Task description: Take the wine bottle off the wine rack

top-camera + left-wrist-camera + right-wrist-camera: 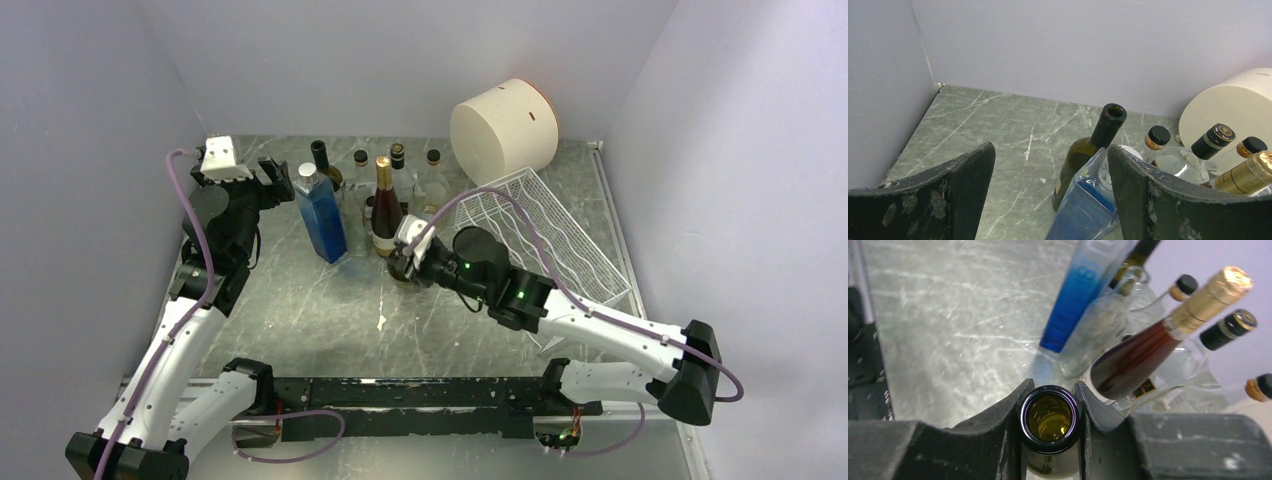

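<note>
My right gripper point(1053, 386) is shut on the neck of the wine bottle point(1049, 419), an olive-green glass bottle with an open dark-rimmed mouth, seen from straight above. In the top view that gripper point(404, 262) hangs left of the wine rack point(548, 232) and hides the bottle beneath it. The white wire rack lies tilted at the table's right side, with no bottle showing on it. My left gripper point(268, 178) is open at the back left and holds nothing. In its own view the left gripper point(1050, 150) frames a blue bottle.
A cluster of bottles stands mid-back: a blue square bottle point(322, 215), a dark green open bottle point(1098, 145), a brown gold-foiled bottle point(385, 205) and several clear ones point(430, 180). A big cream cylinder point(503, 128) lies behind the rack. Walls close in on three sides.
</note>
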Motion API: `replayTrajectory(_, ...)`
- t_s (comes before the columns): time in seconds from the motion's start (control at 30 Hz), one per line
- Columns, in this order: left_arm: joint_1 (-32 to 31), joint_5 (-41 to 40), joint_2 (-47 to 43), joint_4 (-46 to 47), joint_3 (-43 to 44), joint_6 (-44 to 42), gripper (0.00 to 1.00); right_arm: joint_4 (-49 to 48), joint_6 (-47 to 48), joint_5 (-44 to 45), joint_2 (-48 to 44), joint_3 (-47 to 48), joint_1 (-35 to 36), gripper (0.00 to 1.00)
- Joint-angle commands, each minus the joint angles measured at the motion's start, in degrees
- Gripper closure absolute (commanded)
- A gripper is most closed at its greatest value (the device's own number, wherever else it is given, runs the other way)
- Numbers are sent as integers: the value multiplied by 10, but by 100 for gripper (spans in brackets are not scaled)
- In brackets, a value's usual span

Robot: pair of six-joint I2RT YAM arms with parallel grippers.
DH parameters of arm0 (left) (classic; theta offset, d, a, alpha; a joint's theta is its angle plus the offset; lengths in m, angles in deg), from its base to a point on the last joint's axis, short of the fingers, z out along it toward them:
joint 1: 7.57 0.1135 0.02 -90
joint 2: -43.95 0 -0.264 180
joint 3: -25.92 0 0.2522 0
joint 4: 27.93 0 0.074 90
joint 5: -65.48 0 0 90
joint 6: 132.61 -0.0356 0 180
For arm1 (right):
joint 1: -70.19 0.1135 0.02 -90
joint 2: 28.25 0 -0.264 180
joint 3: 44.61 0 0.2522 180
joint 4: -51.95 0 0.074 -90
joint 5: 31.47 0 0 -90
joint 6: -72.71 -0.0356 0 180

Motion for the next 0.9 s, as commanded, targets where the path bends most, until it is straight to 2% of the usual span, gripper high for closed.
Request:
replayTrajectory(0.0,2,11,2,3,18,6,13,-150,-62,37,20,5,-38,100)
replayTrajectory(0.57,2,10,3,2,20,2,13,-207,-166,28,108,51,-187,100)
replayTrajectory(0.87,2,7,2,4,20,1,13,-209,-166,24,158,91,-219,100)
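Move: The right hand already grips the last wine bottle by its neck. The free spot for it lies about 16 cm ahead, 5 cm to the right and roughly 27 cm below that hand. The red bottle stands left of the spot, 16 cm ahead and 3 cm left of the hand; the blue bottle is 14 cm farther left, and the cork-topped clear bottle some 8 cm beyond the spot. From the left hand, the spot is about 33 cm right and 2 cm ahead. Carry the gripped wine bottle forward about 16 cm with the right gripper, easing rightwards mostly in the later half, to the gap on the right of the red bottle. Turn the hand some 25 degrees clockwise on the way and swing the tilted bottle upright, keeping the fingers closed on its neck. ##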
